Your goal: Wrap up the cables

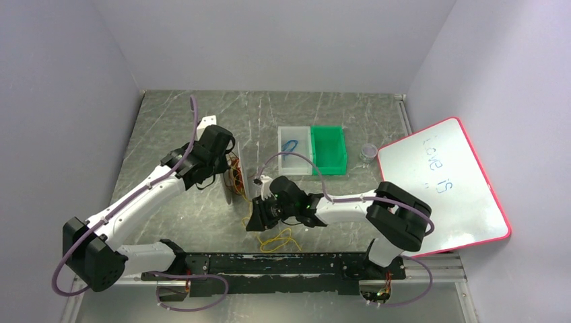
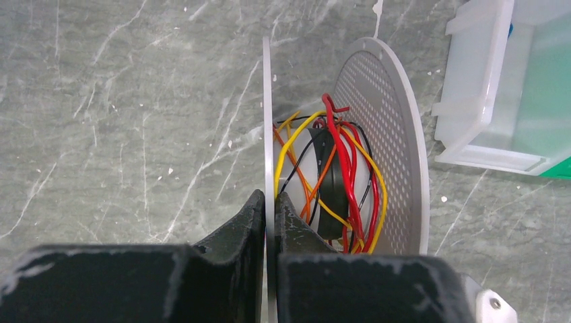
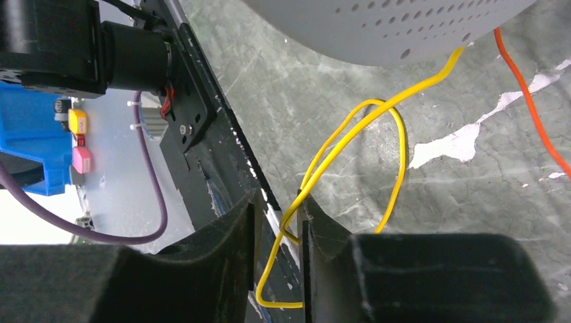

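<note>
A white spool [image 2: 387,128] with perforated flanges stands on edge, and red, yellow, orange and black cables [image 2: 340,171] are wound loosely around its core. My left gripper [image 2: 269,198] is shut on the spool's thin near flange [image 2: 268,101]. In the top view the spool [image 1: 236,176] sits at the left gripper [image 1: 225,176]. A loose yellow cable [image 3: 377,114] runs from under the spool's flange [image 3: 390,27], loops on the table [image 1: 279,241] and passes between the jaws of my right gripper [image 3: 278,202]. Those jaws stand apart, with the cable slack in the gap. An orange cable [image 3: 532,74] trails to the right.
Behind the right gripper [image 1: 258,217] stand a clear bin [image 1: 283,161] holding a small blue coil [image 1: 290,145] and a green bin [image 1: 328,149]. A red-framed whiteboard [image 1: 444,185] leans at the right, near a small round lid [image 1: 369,151]. A black rail [image 1: 283,269] lines the near edge.
</note>
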`<state>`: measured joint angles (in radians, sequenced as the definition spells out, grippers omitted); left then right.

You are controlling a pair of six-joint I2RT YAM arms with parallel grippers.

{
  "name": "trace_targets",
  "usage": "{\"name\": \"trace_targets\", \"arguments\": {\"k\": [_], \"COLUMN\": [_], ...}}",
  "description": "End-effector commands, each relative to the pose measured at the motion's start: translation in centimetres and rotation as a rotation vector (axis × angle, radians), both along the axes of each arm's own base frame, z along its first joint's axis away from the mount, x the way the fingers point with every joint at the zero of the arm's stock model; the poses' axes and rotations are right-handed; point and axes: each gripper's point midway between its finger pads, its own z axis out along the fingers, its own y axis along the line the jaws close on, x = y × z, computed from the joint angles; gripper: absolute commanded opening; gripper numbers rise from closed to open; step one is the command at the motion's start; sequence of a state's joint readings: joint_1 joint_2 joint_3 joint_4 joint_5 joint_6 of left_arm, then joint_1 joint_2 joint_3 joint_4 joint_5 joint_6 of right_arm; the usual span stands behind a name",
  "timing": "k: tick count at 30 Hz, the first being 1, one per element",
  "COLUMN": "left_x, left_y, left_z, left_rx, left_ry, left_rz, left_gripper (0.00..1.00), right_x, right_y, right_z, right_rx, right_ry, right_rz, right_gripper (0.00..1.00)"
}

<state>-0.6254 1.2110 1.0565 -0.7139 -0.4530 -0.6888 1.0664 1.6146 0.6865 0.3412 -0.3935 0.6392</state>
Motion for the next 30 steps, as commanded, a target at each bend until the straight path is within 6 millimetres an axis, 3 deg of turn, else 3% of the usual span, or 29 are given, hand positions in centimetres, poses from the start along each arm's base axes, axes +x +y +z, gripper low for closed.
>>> {"name": "trace_targets", "arguments": {"k": [1,6,11,21,30], "left_x": [0.9,1.0,1.1,1.2,1.2], "left_y": [-0.4,-0.1,-0.2,-0.2,-0.2], "left_z": [0.1,0.0,0.1,0.2,0.2], "left_rx": [-0.001,0.028,0.031,0.040,0.043], "left_ry": [-0.040,-0.041,-0.047,-0.050,-0.051], "left_rz": [0.021,0.030,0.026,0.016,0.010], "left_gripper": [0.07,0.07,0.07,0.07,0.07], "right_x": [0.6,0.2,0.1,0.6,-0.9], "right_y": [0.6,-0.2,-2.4,-9.3,-12.4], "right_z": [2.5,4.4,5.7,4.0,3.2], "right_rx": [0.033,0.047,0.013,-0.180,-0.246], "right_ry": [-0.048,-0.076,-0.122,-0.175,-0.119], "right_rz": [-0.003,0.007,-0.018,-0.188,-0.227], "right_gripper": [0.31,0.39,0.46,0.52,0.53]}}
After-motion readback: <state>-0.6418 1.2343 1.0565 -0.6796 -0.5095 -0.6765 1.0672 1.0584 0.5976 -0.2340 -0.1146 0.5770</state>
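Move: The yellow cable's loose loops lie about 6 cm to the right hand's right, 5 cm back and 5 cm below, with a strand running up between its parted fingertips. The cable spool stands 13 cm ahead and 6 cm left of that hand, the white box 24 cm ahead and 12 cm right. From the left hand, still gripping the spool's left disc, the loops are some 23 cm back, 16 cm right, 16 cm down. The right hand opens wider, arcing some 10 cm right off the yellow strand, up about 7 then down. ##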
